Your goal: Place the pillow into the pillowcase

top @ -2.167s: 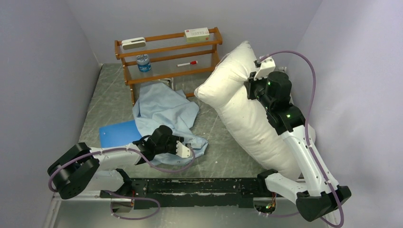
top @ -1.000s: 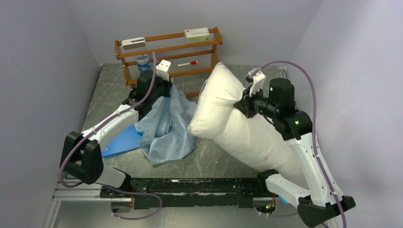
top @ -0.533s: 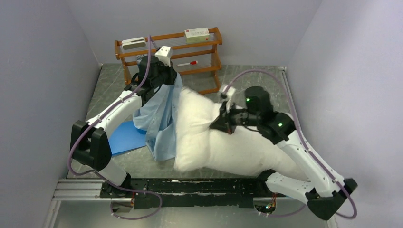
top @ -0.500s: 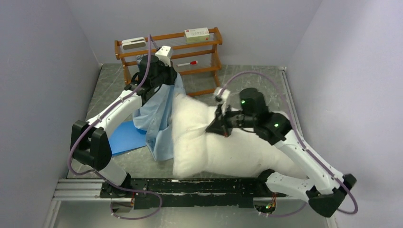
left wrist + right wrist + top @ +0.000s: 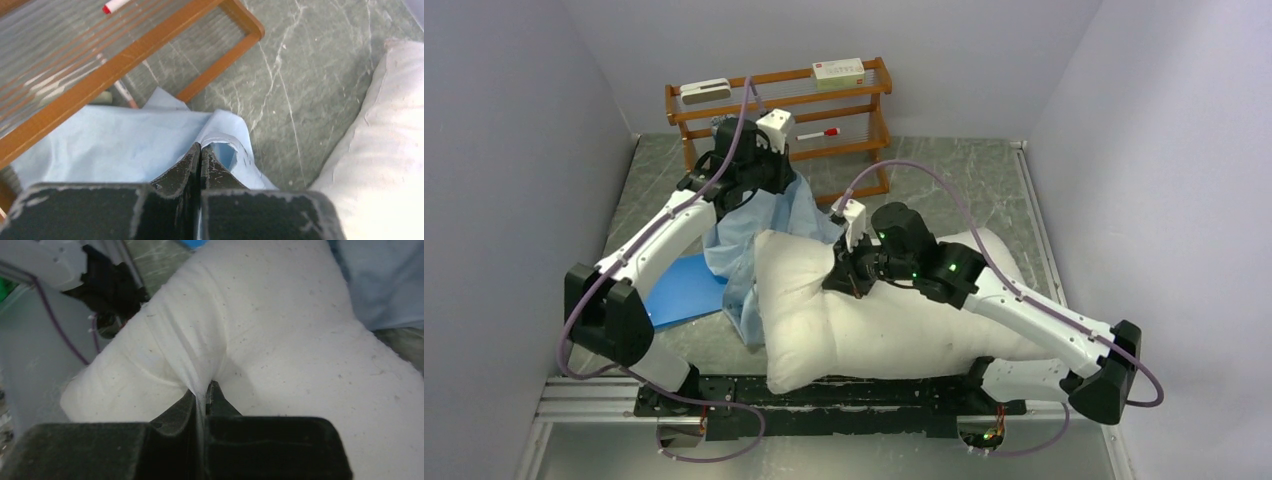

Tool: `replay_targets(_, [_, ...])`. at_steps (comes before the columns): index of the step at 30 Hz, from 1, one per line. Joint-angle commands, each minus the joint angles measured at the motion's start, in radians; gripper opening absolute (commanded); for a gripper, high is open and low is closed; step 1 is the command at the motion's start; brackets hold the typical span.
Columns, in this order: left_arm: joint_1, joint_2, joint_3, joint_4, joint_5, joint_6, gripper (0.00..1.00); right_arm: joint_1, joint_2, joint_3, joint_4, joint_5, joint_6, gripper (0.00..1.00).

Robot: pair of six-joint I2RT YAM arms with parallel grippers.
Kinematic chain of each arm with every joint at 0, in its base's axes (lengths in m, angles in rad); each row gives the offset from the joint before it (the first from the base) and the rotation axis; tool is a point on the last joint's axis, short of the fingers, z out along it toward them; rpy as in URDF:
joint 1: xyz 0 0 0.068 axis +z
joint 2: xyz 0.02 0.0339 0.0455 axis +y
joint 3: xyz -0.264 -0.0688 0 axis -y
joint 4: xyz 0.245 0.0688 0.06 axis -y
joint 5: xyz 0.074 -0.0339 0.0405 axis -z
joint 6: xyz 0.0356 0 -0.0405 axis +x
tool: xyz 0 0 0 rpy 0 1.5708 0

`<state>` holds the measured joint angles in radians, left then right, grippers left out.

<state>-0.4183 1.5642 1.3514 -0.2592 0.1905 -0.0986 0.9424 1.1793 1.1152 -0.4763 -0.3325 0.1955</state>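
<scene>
The pillow (image 5: pixel 824 330), big, white and plump, lies across the near half of the table, its left end against the pillowcase. My right gripper (image 5: pixel 836 280) is shut on a pinched fold of the pillow's top; the wrist view shows white cloth drawn between the fingers (image 5: pixel 202 390). The pillowcase (image 5: pixel 729 240), thin light-blue fabric, hangs from my left gripper (image 5: pixel 786 185) in front of the shelf. That gripper is shut on its hem (image 5: pixel 201 146), where a small pocket of the fabric gapes just right of the fingertips. The pillow's edge (image 5: pixel 385 150) shows at the right of the left wrist view.
A wooden shelf rack (image 5: pixel 779 110) stands at the back, holding a box (image 5: pixel 838 70), a red-capped marker (image 5: pixel 818 133) and a white item (image 5: pixel 705 90). A stiff bright-blue rectangle (image 5: pixel 686 288) lies flat left of the pillowcase. Walls close in on both sides.
My right arm swung the pillow down and left, from leaning against the right wall to lying against the pillowcase. My left gripper lifted the pillowcase from the near table up to the shelf.
</scene>
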Motion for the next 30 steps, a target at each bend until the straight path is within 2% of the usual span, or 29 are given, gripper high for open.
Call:
replay_targets(1, [0.007,-0.096,0.032,-0.150,-0.028,0.037,0.05,0.002,-0.083,-0.026,0.027,0.314,0.044,0.00])
replay_targets(4, [0.005,-0.141,0.040,-0.190,0.081,0.006,0.05,0.001,-0.116,-0.056,-0.016,0.449,0.031,0.00])
replay_targets(7, [0.003,-0.194,0.008,-0.181,0.199,-0.052,0.05,0.000,-0.120,-0.036,-0.062,0.470,0.040,0.00])
replay_targets(9, [0.001,-0.222,-0.011,-0.183,0.231,-0.080,0.05,0.001,-0.120,-0.030,-0.054,0.402,0.050,0.00])
replay_targets(12, [-0.003,-0.246,-0.030,-0.203,0.221,-0.083,0.05,0.021,-0.100,-0.039,0.022,0.145,0.055,0.00])
replay_targets(13, [-0.003,-0.249,-0.029,-0.216,0.211,-0.076,0.05,0.038,-0.096,-0.048,0.058,0.103,0.076,0.00])
replay_targets(15, [-0.004,-0.248,-0.019,-0.247,0.193,-0.069,0.05,0.074,-0.086,-0.060,0.123,0.078,0.127,0.00])
replay_targets(18, [-0.004,-0.241,-0.003,-0.283,0.237,-0.061,0.05,0.093,-0.055,-0.069,0.235,0.060,0.187,0.00])
replay_targets(21, [-0.004,-0.237,0.002,-0.315,0.288,-0.056,0.05,0.098,-0.025,-0.094,0.322,0.114,0.238,0.00])
replay_targets(24, [-0.004,-0.247,0.004,-0.342,0.303,-0.056,0.05,0.099,-0.028,-0.138,0.326,0.303,0.299,0.00])
replay_targets(27, [-0.004,-0.256,0.025,-0.393,0.298,-0.062,0.05,0.097,-0.090,-0.174,0.239,0.627,0.362,0.00])
replay_targets(30, [-0.004,-0.240,0.071,-0.475,0.304,-0.059,0.05,0.097,-0.150,-0.164,0.104,0.836,0.360,0.00])
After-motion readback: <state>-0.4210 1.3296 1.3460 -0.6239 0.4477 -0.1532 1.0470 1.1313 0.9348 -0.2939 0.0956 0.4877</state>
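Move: The left hand grips the pillowcase's edge; the pillow's left end lies about 22 cm back, level sideways, some 8 cm lower. The pillowcase's middle is around 11 cm back, 6 cm left and 18 cm down. The rack stands roughly 10 cm ahead, 1 cm left. From the right hand, which grips the pillow, the pillowcase's middle lies about 10 cm ahead, 15 cm left and 18 cm below. Left draws the pinched pillowcase back about 11 cm towards the pillow's left end as right swings the pillow. ##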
